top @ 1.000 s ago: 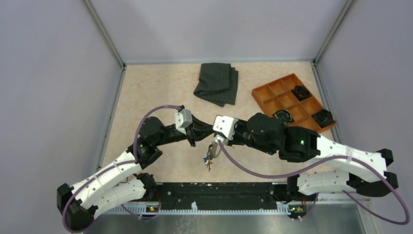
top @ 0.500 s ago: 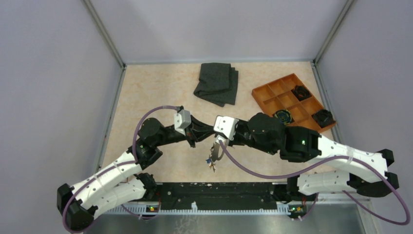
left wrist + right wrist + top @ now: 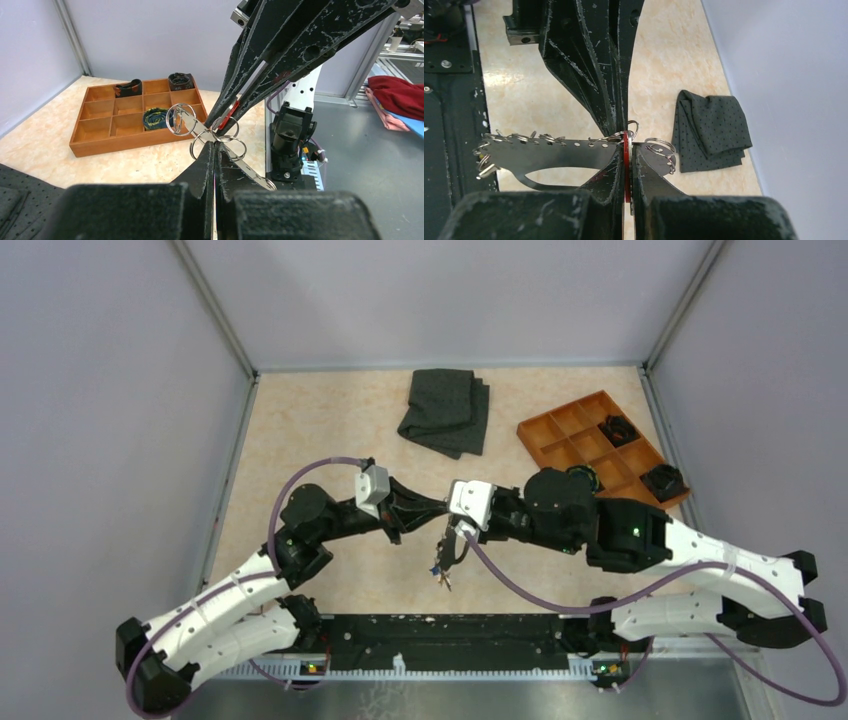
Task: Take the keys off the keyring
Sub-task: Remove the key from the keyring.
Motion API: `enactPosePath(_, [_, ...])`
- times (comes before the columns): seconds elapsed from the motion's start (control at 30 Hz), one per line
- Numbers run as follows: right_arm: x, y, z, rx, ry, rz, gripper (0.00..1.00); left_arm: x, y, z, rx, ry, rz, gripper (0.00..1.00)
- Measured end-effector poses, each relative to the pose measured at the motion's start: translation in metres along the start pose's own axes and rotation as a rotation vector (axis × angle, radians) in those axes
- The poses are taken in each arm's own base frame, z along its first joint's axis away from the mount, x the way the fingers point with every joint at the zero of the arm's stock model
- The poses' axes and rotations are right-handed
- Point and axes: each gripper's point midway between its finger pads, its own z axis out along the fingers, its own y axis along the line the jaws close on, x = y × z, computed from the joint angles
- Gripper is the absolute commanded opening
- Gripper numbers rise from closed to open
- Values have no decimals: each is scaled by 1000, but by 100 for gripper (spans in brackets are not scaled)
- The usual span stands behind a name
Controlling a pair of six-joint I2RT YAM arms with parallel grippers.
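Note:
The keyring (image 3: 549,150) is a flat pale metal band with holes and several small split rings, held in the air between both arms. My left gripper (image 3: 215,145) is shut on the band's edge, with wire rings (image 3: 180,119) around its tip. My right gripper (image 3: 626,142) is shut on a red-headed key (image 3: 626,160) that hangs from one ring. From above, the band (image 3: 445,552) hangs down below the two grippers, with small keys (image 3: 441,577) at its low end. The left fingers (image 3: 589,65) come at the band from the side.
A folded dark grey cloth (image 3: 445,410) lies at the back middle. An orange compartment tray (image 3: 560,425) with black clumps stands at the back right. A black rail (image 3: 450,630) runs along the near table edge between the arm bases.
The right gripper and the keyring have shifted a little to the right, and the dangling end has swung right with them. Both grips stay shut.

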Motion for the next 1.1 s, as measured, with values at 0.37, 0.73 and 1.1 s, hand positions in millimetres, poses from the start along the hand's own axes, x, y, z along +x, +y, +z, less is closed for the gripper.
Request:
enactPosePath(0.37, [-19, 5, -11, -60, -109, -18, 0, -15, -9, -3, 6, -48, -9, 0])
enactPosePath(0.73, [-24, 5, -12, -66, -146, -36, 0, -15, -6, -3, -20, -47, -40, 26])
enactPosePath(1.1, [-40, 18, -29, -143, -276, -64, 0, -9, -24, -15, 46, -74, -45, 33])
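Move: My shut left fingertips are still on the small ring at the red key. The red key itself, held in my right fingers, is about 2 cm to my left hand's right, 1 cm ahead and 1 cm above. The keyring plate's middle lies some 5 cm back from my right hand, 1 cm left and 2 cm below. The blue key at its near end is about 13 cm back, 4 cm left and 5 cm lower. I first lift both hands together about 2 cm, easing back 1 cm or so. Then my left fingers open to about a third and let go of the small ring, sink slightly and draw back and left, clear of the ring. My right hand keeps its pinch on the red key, going on back and up, some 4 cm back and 3 cm up in all, turning roughly 15 degrees counter-clockwise. ##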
